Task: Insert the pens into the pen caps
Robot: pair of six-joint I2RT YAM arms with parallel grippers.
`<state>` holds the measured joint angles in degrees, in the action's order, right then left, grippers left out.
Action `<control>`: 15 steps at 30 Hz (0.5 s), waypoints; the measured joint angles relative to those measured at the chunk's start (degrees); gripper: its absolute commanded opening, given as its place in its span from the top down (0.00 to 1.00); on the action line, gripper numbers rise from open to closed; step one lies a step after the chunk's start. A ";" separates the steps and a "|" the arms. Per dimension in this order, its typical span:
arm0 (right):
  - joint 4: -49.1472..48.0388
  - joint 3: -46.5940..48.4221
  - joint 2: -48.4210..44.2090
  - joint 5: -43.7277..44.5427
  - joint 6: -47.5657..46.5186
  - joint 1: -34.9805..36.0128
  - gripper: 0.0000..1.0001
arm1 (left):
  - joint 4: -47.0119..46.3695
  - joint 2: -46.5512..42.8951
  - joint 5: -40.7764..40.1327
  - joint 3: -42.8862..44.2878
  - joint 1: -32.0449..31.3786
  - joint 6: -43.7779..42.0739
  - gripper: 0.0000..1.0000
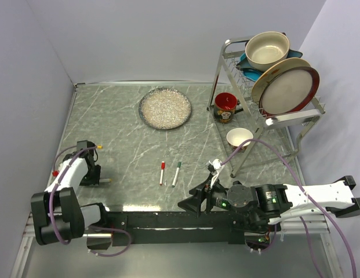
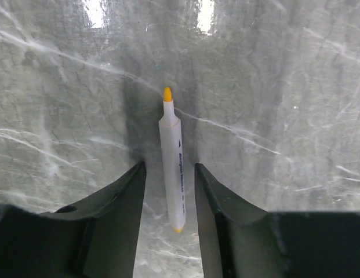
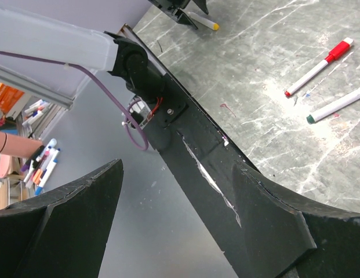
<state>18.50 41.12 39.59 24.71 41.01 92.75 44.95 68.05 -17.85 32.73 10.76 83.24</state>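
A white pen [image 2: 173, 174] with a yellow tip lies on the marble table, tip pointing away, between the fingers of my left gripper [image 2: 169, 168]. The jaws stand open on either side of it, with a narrow gap on each side. In the top view that gripper [image 1: 98, 179] is low at the table's left. Two more pens lie side by side mid-table: one with a red cap [image 1: 162, 172] on it, one with a dark green end [image 1: 176, 172]. My right gripper [image 3: 178, 168] hangs open and holds nothing over the table's front edge [image 1: 188, 204]. I cannot make out any loose pen caps.
A speckled plate [image 1: 165, 108] lies at the back centre. A dish rack [image 1: 272, 119] with a bowl and plates stands at the back right, a red mug [image 1: 226, 107] and a white cup [image 1: 239, 138] beside it. Walls close the left and back.
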 measured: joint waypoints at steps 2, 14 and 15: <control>0.00 0.00 0.02 -0.02 -0.04 0.00 0.17 | 0.09 0.74 0.00 0.35 0.15 -0.63 0.65; -0.17 0.00 2.49 -0.70 -1.22 0.00 0.17 | -0.59 -1.11 0.02 -0.85 0.31 -2.69 0.99; -0.37 0.00 2.73 -1.16 -1.49 0.00 0.17 | -0.66 -1.31 0.07 -0.90 0.31 -3.15 0.99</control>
<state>18.13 41.12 42.33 23.55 39.53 92.75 44.29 66.74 -17.78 31.83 11.07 80.09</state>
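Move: Between the left hand's open, downward-pointing fingers lies the uncapped orange-nibbed pen, nib to the right, its middle level fore and aft and about 1 cm to the hand's right. The yellow cap lies some 18 cm ahead of this hand and 1 cm to its right; the red-capped marker is about 4 cm ahead and 35 cm to its right. From the right hand, the pen is roughly 54 cm left, 16 cm ahead and 23 cm below. Closing from nearly half open, the left fingers come in on the pen from its near and far sides and pinch its barrel, a little behind the middle on the side away from the nib. The hand itself stays down at the table, pointing down, barely shifting. The right hand, empty and open, sinks about 1 cm and eases slightly left. ##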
